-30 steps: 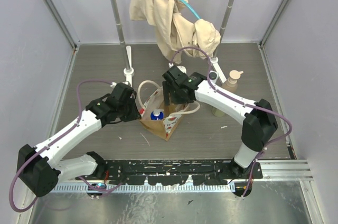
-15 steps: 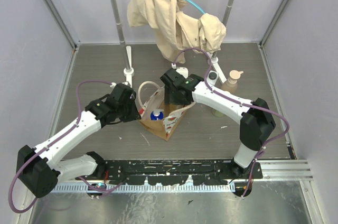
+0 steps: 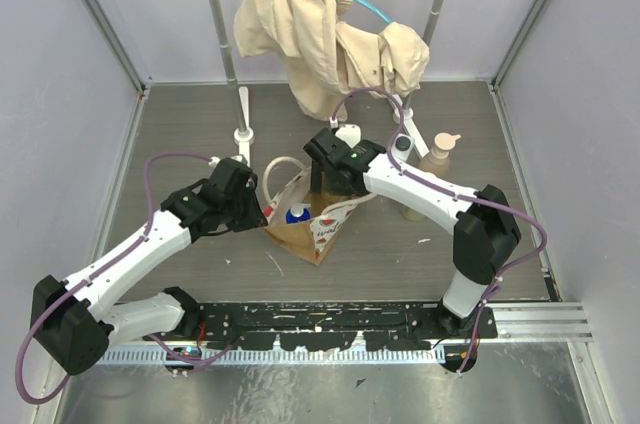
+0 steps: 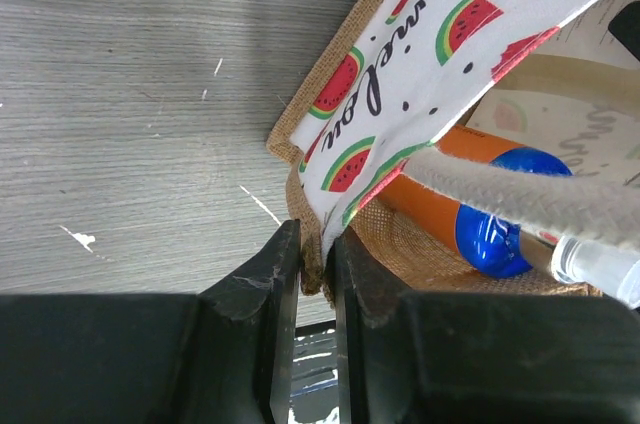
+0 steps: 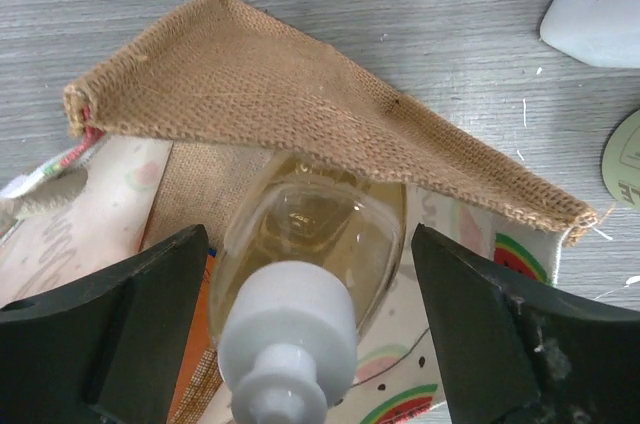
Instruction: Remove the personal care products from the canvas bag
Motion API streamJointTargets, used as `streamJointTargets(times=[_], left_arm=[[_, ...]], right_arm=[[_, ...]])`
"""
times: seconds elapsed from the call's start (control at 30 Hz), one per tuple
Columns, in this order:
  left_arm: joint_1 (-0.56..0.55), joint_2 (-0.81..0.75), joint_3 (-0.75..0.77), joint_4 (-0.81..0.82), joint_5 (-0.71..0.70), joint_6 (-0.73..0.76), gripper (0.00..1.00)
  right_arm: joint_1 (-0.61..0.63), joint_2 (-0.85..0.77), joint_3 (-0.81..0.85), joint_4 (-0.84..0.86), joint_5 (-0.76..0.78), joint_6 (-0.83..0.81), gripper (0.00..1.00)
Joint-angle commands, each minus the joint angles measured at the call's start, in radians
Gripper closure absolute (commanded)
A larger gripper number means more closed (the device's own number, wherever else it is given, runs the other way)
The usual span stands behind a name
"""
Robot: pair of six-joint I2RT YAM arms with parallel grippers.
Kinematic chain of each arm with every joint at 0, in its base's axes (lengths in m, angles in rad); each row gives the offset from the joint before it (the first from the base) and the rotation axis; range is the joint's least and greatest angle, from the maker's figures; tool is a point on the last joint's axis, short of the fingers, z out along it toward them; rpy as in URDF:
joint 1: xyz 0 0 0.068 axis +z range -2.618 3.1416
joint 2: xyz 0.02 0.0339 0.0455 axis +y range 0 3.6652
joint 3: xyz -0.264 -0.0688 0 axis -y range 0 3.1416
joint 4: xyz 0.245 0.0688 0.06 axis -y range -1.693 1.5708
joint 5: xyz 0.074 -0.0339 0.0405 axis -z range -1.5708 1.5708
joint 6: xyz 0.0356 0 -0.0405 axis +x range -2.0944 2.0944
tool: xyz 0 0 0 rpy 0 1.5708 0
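The canvas bag [image 3: 308, 229], burlap with a white watermelon-print panel, stands mid-table. My left gripper [image 3: 262, 212] is shut on its left rim; in the left wrist view the jaws pinch the burlap edge [image 4: 318, 266]. Inside lies an orange bottle with a blue top [image 4: 495, 236] and a clear cap [image 4: 600, 272] under a rope handle [image 4: 520, 194]. My right gripper [image 5: 305, 236] hangs open over the bag. A clear bottle of amber liquid with a white cap [image 5: 300, 274] stands between its fingers [image 5: 120, 334], with gaps on both sides. A peach pump bottle [image 3: 437, 154] stands on the table to the right.
A clothes rack with a beige garment [image 3: 325, 39] on a blue hanger stands at the back, and its white foot [image 3: 243, 132] is left of the bag. A small round container [image 3: 403, 144] sits beside the pump bottle. Grey walls close in both sides.
My right gripper's jaws stayed open as they came around the amber bottle, and the arm shifted slightly. The hanging garment swung. My left gripper kept its hold on the bag.
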Motion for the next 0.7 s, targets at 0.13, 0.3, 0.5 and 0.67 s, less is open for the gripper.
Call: streamJointTargets(times=[0.13, 0.3, 0.5, 0.67], left_arm=[[-0.002, 0.006, -0.036, -0.071, -0.014, 0.016, 0.75], [-0.001, 0.009, -0.038, -0.072, -0.015, 0.016, 0.75], [-0.003, 0.011, -0.038, -0.066, -0.013, 0.016, 0.75], [-0.002, 0.018, -0.035, -0.062, -0.009, 0.018, 0.75]], right_arm=[[-0.015, 0.049, 0.046, -0.023, 0.109, 0.008, 0.18], [-0.016, 0.04, 0.039, -0.013, 0.105, 0.011, 0.39], [-0.004, -0.017, 0.061, -0.012, 0.112, -0.015, 0.56], [0.045, -0.055, 0.161, -0.03, 0.138, -0.101, 0.57]])
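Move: The pump bottle with amber liquid stands between the open right fingers inside the canvas bag, its middle about 2 cm ahead of that hand and 4 cm below. The orange-and-blue bottle is some 6 cm to the hand's left and 5 cm back; outside, the white bottle is about 14 cm right and 6 ahead, the sage bottle 15 cm right, roughly level. From the left hand, the pump bottle lies about 8 cm ahead and 15 cm right. Push the open right gripper about 1 cm forward and 1 cm down around the pump bottle, then close the fingers until they pinch its sides. Hold still briefly and, still gripping, start to ease back, left and up, about half a centimetre. Keep the left fingers still, pinching the bag's near corner. ##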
